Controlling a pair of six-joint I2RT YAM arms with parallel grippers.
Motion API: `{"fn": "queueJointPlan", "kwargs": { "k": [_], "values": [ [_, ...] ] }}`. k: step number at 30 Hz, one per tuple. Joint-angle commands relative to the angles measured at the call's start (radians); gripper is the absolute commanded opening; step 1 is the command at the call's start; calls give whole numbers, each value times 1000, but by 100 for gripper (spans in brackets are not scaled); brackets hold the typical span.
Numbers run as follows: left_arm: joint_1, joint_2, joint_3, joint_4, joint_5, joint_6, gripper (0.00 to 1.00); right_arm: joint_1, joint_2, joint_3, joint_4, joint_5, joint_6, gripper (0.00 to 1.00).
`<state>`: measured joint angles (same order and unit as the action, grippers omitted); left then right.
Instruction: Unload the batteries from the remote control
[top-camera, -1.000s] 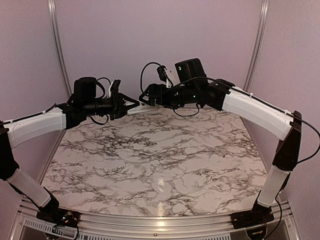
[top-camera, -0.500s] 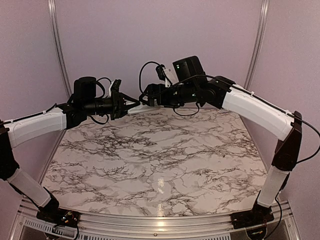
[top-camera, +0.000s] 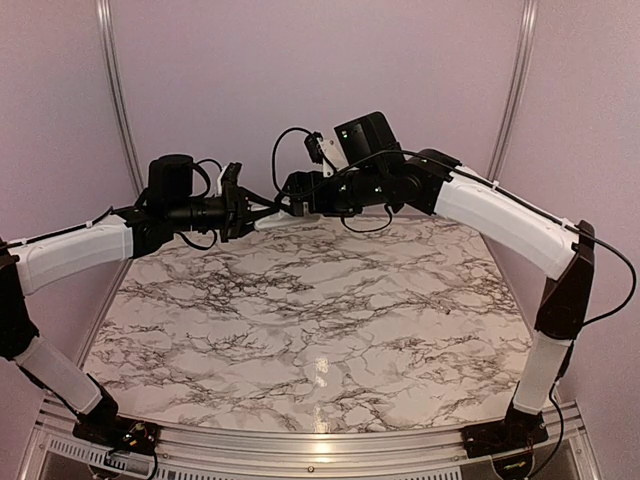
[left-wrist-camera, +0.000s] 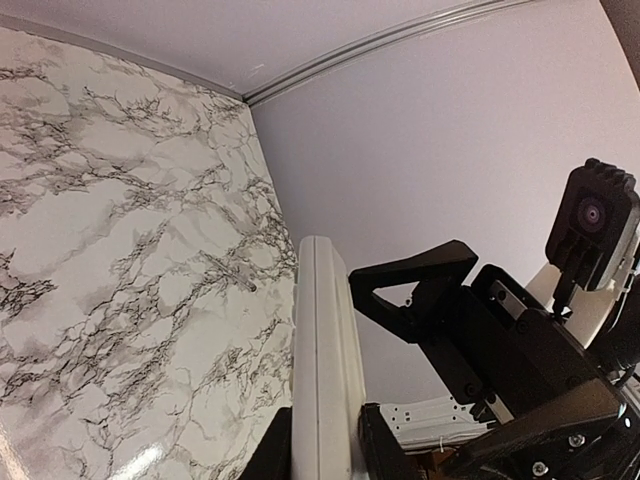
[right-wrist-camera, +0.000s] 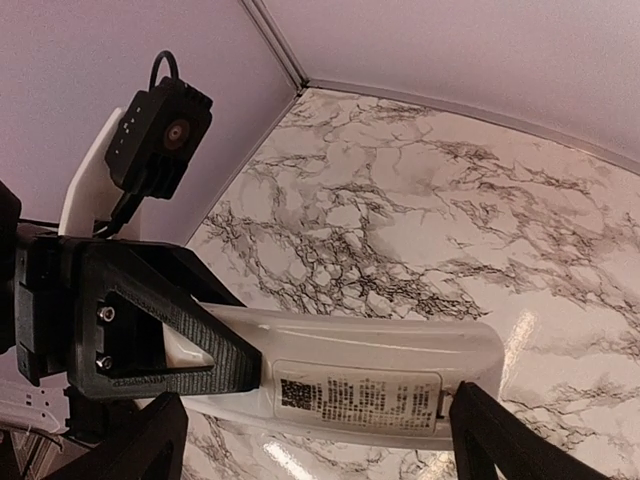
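Observation:
The remote control is a slim white bar held in the air over the table's far edge, with my left gripper shut on one end. In the left wrist view the remote control stands edge-on between the left gripper's dark fingers. My right gripper is open at the remote's free end. In the right wrist view the remote control lies lengthwise across the open right gripper, its printed label facing the camera, its back closed. The batteries are hidden.
The marble table lies below both arms. Purple walls with metal corner rails close in the back and sides. The right arm's wrist camera sits close beside the left gripper.
The right arm has shifted a little to the left, bringing its open fingers further along the remote. The left arm and the remote have stayed put.

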<state>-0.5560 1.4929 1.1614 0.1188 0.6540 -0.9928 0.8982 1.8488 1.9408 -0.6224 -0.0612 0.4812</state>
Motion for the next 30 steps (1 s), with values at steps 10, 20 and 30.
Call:
{"fn": "queueJointPlan", "kwargs": {
  "k": [10,20,30],
  "values": [
    [-36,-5,50,279,234,-41,0,-3,-47,-206,230,-252,73,83],
    [-36,3,21,422,300,-110,0,-62,-177,-411,402,-356,169,68],
    [-36,3,11,469,318,-123,0,-65,-190,-448,415,-379,187,61]
  ]
}}
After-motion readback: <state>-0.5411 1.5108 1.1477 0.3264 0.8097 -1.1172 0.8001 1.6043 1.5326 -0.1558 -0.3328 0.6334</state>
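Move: My left hand holds the remote by one end. The battery cover lies about 6 cm to this hand's right and 2 cm ahead, at nearly its height. My right hand is open over it, the cover about 2 cm ahead, 1 cm to the left and 1 cm below; the latch tab is some 3 cm ahead and 2 cm to the right, and the remote's free end about 3 cm ahead and 5 cm to the right. With one right fingertip kept at the latch tab, I raise my right hand about 4 cm while drawing it 3 cm to the right and a little back, rolling it some 20 degrees so its left side lifts and closing the fingers by roughly a third. My left hand keeps its grip on the remote and rises about 3 cm, easing slightly back and turning a little clockwise. ##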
